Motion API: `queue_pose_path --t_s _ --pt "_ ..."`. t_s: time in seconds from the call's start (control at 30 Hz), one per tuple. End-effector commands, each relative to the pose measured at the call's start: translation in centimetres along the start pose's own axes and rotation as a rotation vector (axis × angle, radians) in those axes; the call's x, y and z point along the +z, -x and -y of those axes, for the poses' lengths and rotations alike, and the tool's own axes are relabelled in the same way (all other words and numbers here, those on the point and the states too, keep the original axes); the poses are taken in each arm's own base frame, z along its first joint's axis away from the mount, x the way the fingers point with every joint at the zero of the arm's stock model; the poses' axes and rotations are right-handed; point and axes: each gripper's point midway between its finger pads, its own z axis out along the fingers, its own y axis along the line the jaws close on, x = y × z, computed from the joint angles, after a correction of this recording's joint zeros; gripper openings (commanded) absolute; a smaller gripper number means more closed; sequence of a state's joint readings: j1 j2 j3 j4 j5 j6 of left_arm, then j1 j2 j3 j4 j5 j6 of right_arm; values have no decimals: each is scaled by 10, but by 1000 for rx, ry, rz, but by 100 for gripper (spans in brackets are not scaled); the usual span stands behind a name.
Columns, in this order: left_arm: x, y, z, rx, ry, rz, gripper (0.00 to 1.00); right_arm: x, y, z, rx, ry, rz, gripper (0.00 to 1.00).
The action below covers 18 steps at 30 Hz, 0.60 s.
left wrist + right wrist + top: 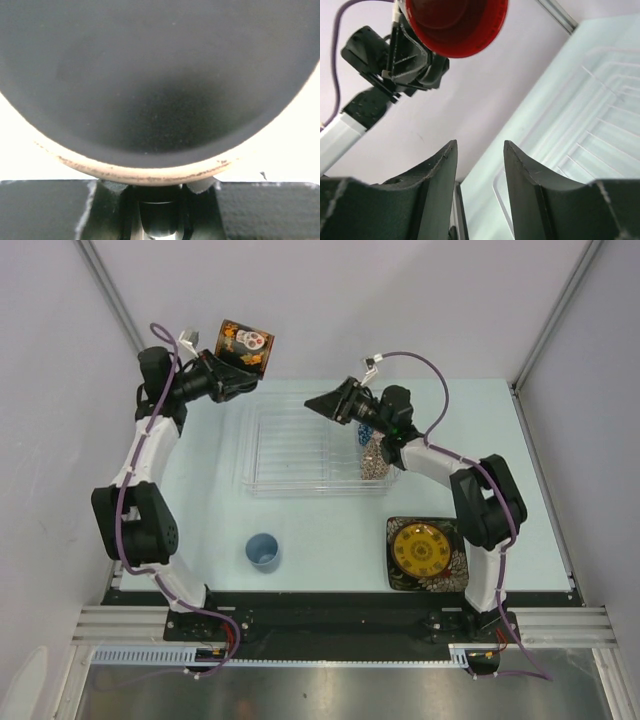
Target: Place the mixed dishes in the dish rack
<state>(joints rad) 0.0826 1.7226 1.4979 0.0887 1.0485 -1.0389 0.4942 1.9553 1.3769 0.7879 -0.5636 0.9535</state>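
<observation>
My left gripper (222,368) is shut on the red-inside dark mug (245,345) and holds it in the air beyond the back left corner of the clear dish rack (290,455). The mug's dark base (160,75) fills the left wrist view. My right gripper (318,402) hovers open over the rack's back edge with nothing between its fingers (440,170). From there I see the mug's red inside (452,20) and the rack's ribs (600,125). A patterned bowl (374,458) stands on edge at the rack's right end, partly hidden by my right arm.
A small light-blue cup (263,551) stands upright on the table in front of the rack. The yellow round plate (421,551) lies on the black floral square plate (399,580) at the near right. Pale walls close in the table on the left, back and right.
</observation>
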Motion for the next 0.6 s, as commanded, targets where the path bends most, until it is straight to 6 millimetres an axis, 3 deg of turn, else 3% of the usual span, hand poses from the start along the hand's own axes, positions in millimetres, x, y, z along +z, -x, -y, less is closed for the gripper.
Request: queue_pose_path --t_s 0.0,0.03,0.1,0.13,0.2,0.37,0.57 --pt "-17 13 45 437 73 85 0 -31 33 -14 -68 -6 15 47" --pt "-19 8 34 432 132 69 0 -37 42 -25 -85 1 30 47" --pt "-18 11 14 538 232 74 1 -51 53 -30 -106 -12 47 47" --pt "-19 4 3 532 281 52 0 -58 61 -45 -134 -4 60 47" --pt "-19 2 -13 600 353 43 0 -71 72 -46 -145 -25 77 47" --pt "-6 -21 -29 733 418 -23 0 -101 101 -75 -204 -23 137 48" --pt "6 -38 -59 890 522 -68 0 -123 105 -68 -197 -68 144 47"
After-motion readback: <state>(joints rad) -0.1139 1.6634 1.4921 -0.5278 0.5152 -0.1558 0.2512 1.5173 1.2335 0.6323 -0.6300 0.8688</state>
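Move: Below the left hand, which already holds the mug, the dish rack's left half has its middle about 8 cm to the right, 3 cm farther out and some 28 cm down. The blue cup stands roughly 27 cm back and 3 cm right; the beige plate is level with this hand, 31 cm right. From the empty right hand, the yellow plate lies about 26 cm back, 24 cm right and 27 cm down; the beige plate is level, 14 cm right. Lowering the mug some 12 cm towards the rack's left end, the left hand keeps its grip and rolls about 45 degrees, its left side rising, to tip the mug's mouth downward. Meanwhile the empty right hand, fingers still part open, dips slightly, then sweeps right and up away from the mug, roughly 14 cm across and 11 cm higher. ##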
